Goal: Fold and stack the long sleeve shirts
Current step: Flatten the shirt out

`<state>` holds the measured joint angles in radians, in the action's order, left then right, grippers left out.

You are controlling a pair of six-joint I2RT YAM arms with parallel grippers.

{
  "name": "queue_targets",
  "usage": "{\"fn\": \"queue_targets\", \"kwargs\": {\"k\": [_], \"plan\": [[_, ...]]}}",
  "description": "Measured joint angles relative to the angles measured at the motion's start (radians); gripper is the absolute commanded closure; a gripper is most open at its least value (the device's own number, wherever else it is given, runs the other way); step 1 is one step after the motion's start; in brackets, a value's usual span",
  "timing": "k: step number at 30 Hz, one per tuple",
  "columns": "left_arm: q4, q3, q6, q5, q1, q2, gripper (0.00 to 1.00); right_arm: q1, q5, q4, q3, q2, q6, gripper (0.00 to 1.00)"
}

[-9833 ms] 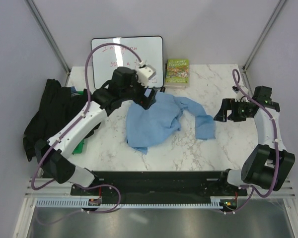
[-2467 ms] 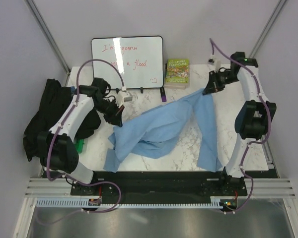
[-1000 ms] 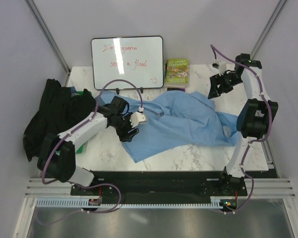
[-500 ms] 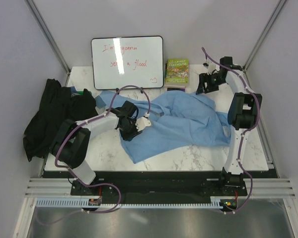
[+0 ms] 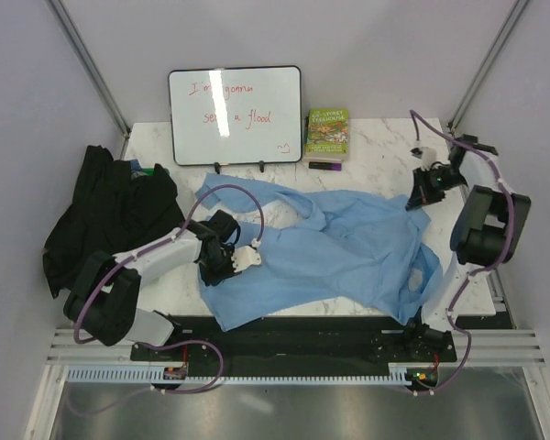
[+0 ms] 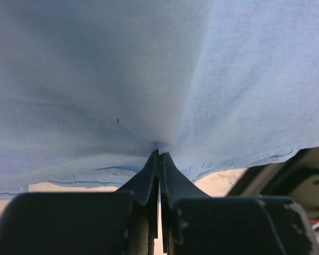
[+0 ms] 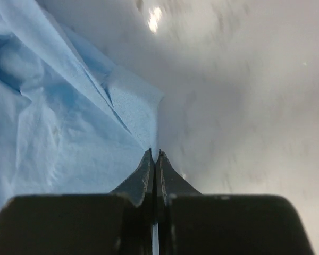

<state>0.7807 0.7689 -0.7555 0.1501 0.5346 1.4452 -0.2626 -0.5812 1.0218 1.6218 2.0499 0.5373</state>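
Observation:
The light blue long sleeve shirt point(image 5: 339, 247) lies spread and wrinkled across the middle of the marble table point(image 5: 385, 151). The black long sleeve shirt point(image 5: 101, 215) is bunched in a heap at the table's left edge. My left gripper point(image 5: 222, 268) sits low on the blue shirt's left part. In the left wrist view that gripper point(image 6: 159, 152) is shut, with a peak of blue cloth point(image 6: 95, 79) pinched at its tips. My right gripper point(image 5: 414, 197) is at the shirt's far right edge. In the right wrist view it point(image 7: 154, 153) is shut on the hem point(image 7: 135, 106), whose folds run into the tips.
A whiteboard point(image 5: 236, 115) with red writing stands at the back, a green-covered book point(image 5: 327, 134) beside it and a dark marker point(image 5: 323, 166) in front of that. The shirt's lower right part hangs over the front edge near the black rail point(image 5: 293, 335).
Both grippers have shut on the blue shirt. The left one moved nearer and leftward, the right one moved only a little, and the shirt now lies wider and flatter.

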Motion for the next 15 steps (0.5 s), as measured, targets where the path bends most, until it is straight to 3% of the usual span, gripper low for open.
{"fn": "queue_targets", "kwargs": {"k": [3,4,5,7,8,10,15], "plan": [[0.089,-0.032,-0.044,0.002,0.000,-0.082,0.98,-0.106,0.056,0.057,-0.106,-0.152,0.107,0.92],[0.116,-0.032,-0.064,0.007,0.000,-0.102,0.98,-0.120,0.071,0.078,-0.137,-0.187,0.136,0.83],[0.143,-0.031,-0.085,0.011,0.000,-0.122,0.93,-0.124,0.088,0.114,-0.171,-0.222,0.179,0.54],[0.211,-0.024,-0.124,0.020,0.000,-0.148,0.78,-0.105,0.124,0.213,-0.215,-0.254,0.275,0.37],[0.241,-0.017,-0.137,0.023,0.000,-0.153,0.65,-0.092,0.131,0.232,-0.220,-0.254,0.283,0.30],[0.306,0.021,-0.164,0.045,-0.014,-0.154,0.54,-0.075,0.149,0.270,-0.214,-0.246,0.327,0.27],[0.319,0.301,-0.131,0.167,-0.165,-0.114,0.46,-0.078,0.122,0.325,0.014,-0.196,0.341,0.26]]}}
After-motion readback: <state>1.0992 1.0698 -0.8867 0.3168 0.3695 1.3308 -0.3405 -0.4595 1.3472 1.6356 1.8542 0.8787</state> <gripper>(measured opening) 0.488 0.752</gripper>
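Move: Near the table's front edge, the left fingers already pinch the shirt's left part; that edge lies about 9 cm straight back and 1 cm below, with the green tray some 18 cm left and 2 cm ahead of the hand. The right fingers already hold the shirt's far right end, raised a few centimetres; the bare tabletop edge is roughly 28 cm straight back and 4 cm below, the looped sleeve some 20 cm back and 3 cm right. Dragging the shirt back towards the front edge, the right hand pulls its end about 11 cm back and 4 cm right while the left draws its side some 5 cm back and slightly left, rising a little. Both then open and let go of the cloth, turn forward and rise clear, the left climbing faster. ##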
